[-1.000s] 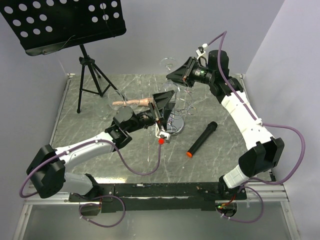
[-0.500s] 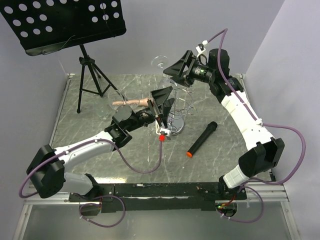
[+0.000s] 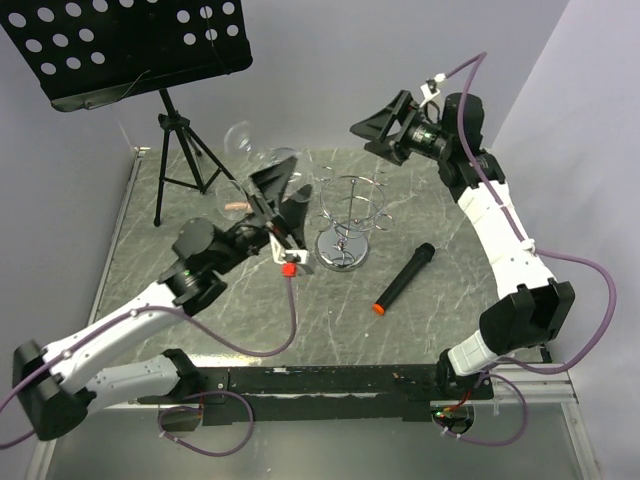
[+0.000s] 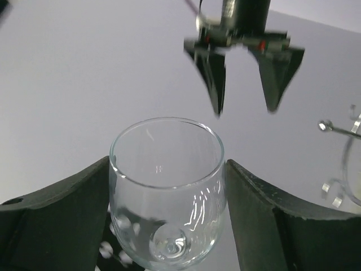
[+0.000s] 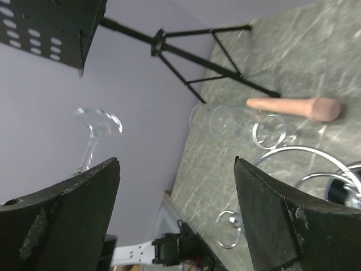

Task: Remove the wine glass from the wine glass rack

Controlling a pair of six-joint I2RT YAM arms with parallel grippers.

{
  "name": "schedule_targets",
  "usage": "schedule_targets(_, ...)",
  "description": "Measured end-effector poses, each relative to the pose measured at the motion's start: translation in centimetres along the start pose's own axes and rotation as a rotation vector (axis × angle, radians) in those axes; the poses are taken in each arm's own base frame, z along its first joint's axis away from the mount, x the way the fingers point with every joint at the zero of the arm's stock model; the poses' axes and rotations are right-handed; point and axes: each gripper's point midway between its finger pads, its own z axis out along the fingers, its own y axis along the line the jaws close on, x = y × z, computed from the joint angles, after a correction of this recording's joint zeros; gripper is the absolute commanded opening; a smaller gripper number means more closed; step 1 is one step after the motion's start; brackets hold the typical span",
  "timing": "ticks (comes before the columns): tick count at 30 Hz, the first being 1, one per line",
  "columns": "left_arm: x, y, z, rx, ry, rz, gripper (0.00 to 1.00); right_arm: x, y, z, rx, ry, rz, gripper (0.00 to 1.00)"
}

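Observation:
The wine glass [image 3: 262, 152] is in the air left of the wine glass rack [image 3: 347, 203], clear of its wire arms. My left gripper [image 3: 283, 178] is shut on its bowl. In the left wrist view the bowl [image 4: 167, 192] sits between both dark fingers [image 4: 62, 214] and touches them. The rack's round chrome base [image 3: 342, 250] stands on the table. My right gripper [image 3: 378, 118] is open and empty, up high behind the rack. It also shows in the left wrist view [image 4: 243, 107]. The right wrist view shows the glass's foot [image 5: 98, 120] and some rack arms [image 5: 304, 152].
A black music stand [image 3: 130, 45] on a tripod [image 3: 180, 150] stands at the back left. A second glass [image 3: 225, 200] and a tan wooden piece [image 3: 258, 205] lie left of the rack. A black microphone [image 3: 405, 277] with an orange end lies to its right.
The glass was up beside my right gripper at the rack; now my left gripper holds it, swung left away from the rack. My right gripper has drawn back to the right.

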Motion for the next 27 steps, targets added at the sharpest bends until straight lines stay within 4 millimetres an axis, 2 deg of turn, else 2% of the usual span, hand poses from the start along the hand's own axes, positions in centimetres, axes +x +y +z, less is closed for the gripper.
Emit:
schedule_targets(7,3.3,0.9,-4.8,0.018,0.278,-0.412,0.01,-1.8,-2.4,-2.7,0.06,-0.075,-0.028,0.89)
schedule_targets(10,5.6,0.6,-8.1,-0.002,0.425,-0.578,0.01,-1.9,-3.3,-3.6,0.09,-0.093,-0.045,0.89)
schedule_targets(12,6.4,0.1,-10.0,-0.012,0.498,-0.66,0.01,-1.9,-3.9,-4.1,0.109,-0.1,-0.06,0.89)
schedule_targets(17,6.3,-3.0,-13.5,-0.01,0.59,-0.871,0.01,-1.9,-4.7,-5.0,0.149,-0.111,-0.106,0.89)
schedule_targets(22,7.1,-6.5,-15.0,-0.01,0.668,-0.995,0.01,-1.8,-5.9,-5.5,0.203,-0.11,-0.162,0.89)
schedule_targets(24,7.8,-8.5,-15.7,-0.007,0.718,-1.031,0.01,-1.7,-6.6,-5.7,0.233,-0.103,-0.185,0.89)
schedule_targets(27,8.9,-10.1,-16.9,-0.027,0.794,-1.062,0.01,-1.5,-7.4,-6.0,0.27,-0.09,-0.212,0.89)
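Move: Ahead of the left hand, which already holds the last wine glass by its bowl, foot tipped up, the three standing wine glasses lie about 20 cm farther out, 16 cm left and some 37 cm below. The pink stick is roughly 31 cm ahead and 11 cm left, the rack 17 cm ahead and 14 cm right. From the empty right hand the standing glasses are about 37 cm left and 8 cm ahead. Swinging away from the rack towards the standing glasses, the left hand keeps its hold on the bowl, travels about 14 cm left and sinks some 16 cm, mostly left first and then down. Meanwhile the wrist rolls some 65 degrees and the fingers turn to point forward, bringing the foot underneath. The right hand, still open and empty, withdraws about 8 cm right and sinks a little. ##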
